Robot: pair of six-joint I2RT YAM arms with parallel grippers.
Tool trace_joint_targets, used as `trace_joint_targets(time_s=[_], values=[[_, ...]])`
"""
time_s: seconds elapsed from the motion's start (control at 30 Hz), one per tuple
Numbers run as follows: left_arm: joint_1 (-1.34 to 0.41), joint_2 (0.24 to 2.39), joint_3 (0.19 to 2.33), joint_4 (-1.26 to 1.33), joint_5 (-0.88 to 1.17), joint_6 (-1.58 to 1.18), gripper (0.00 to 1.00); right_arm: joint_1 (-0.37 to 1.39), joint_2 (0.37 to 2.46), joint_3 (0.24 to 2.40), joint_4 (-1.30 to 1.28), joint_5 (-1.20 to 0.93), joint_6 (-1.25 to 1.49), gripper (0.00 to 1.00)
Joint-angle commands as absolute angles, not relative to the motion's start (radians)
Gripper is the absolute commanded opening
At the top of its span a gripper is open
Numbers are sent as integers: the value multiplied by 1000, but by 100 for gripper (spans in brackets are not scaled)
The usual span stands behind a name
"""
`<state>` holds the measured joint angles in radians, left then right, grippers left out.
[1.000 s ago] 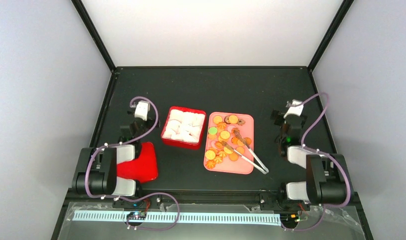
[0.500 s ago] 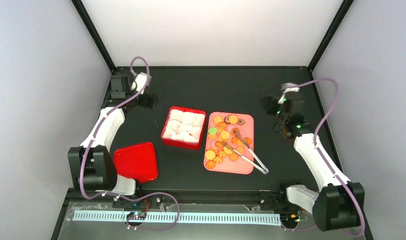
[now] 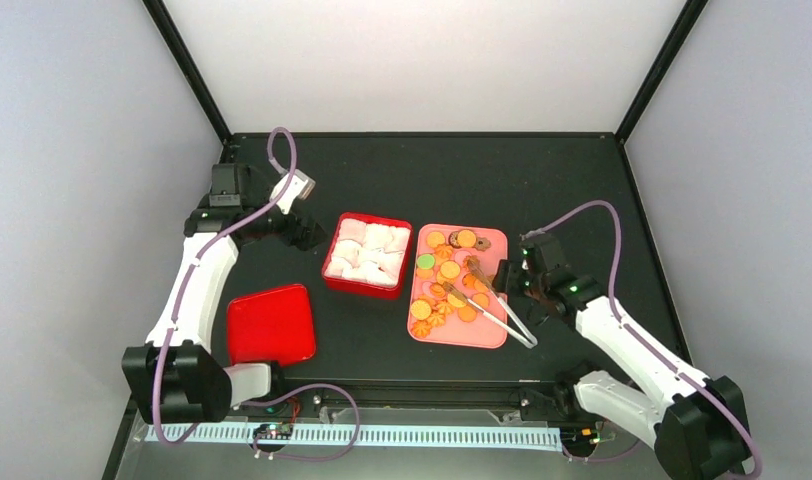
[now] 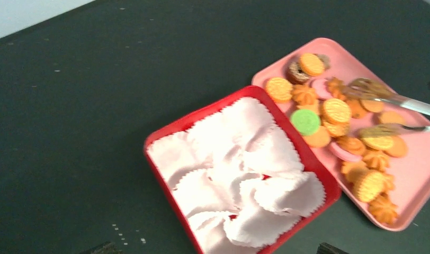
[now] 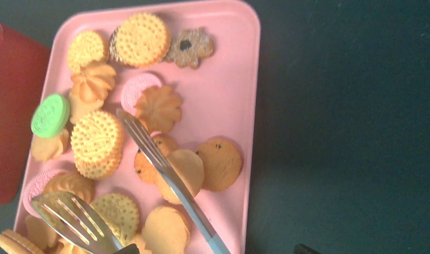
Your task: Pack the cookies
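The cookies, mostly golden, one green, a few dark, lie spread on a pink tray. Metal tongs rest across them, handle toward the tray's near right corner. My right gripper hovers over the tray's right edge. In the right wrist view this gripper is open, and one arm of the tongs runs between its fingertips over the cookies. My left gripper hangs open just left of the red box, which is lined with white paper cups.
A red lid lies flat at the near left, beside the left arm's base. The red box and the pink tray stand side by side, almost touching. White walls border the dark table.
Both arms have unfolded from their rest pose. The left gripper reached out and swung toward the red box. The right gripper came down over the tray's right edge above the tongs.
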<state>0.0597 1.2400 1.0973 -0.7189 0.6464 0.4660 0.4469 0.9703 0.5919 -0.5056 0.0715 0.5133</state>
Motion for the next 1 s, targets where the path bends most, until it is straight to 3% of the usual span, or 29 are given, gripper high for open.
trace_joint_targets(time_s=[0.0,0.47,0.63,0.77,0.97], values=[[53,1218,1132,-825,748,526,99,480,1019,581,-541,43,574,75],[46,1230,1167,-881,737,532,99,489,1230,609,-413,36,507,49],[39,1227,1175,-895,749,541,99,502,1278,618,-413,57,485,29],[32,1228,1175,-896,755,541,99,541,1278,618,-417,83,483,24],[26,1234,1173,-892,751,545,99,616,1238,639,-437,154,475,9]])
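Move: The tongs lie with their middle about 3 cm left and 1 cm back of my right hand, some 7 cm below. The pink tray they rest across is centred about 10 cm left and 4 cm ahead, and round chip cookies lie about 6 cm left and 4 cm ahead. The red box sits some 28 cm left and 9 cm ahead. From my left hand, the tongs are about 34 cm right, 9 cm back and 19 cm below. I sink my right hand nearly 7 cm onto the nearer arm of the tongs, close to the tray's right rim, tipping the fingers steeper and drifting about 2 cm left. As I go down I close the fingers from wide to almost shut, pinching that arm. My open left hand, still up high, eases about 3 cm back and right. ##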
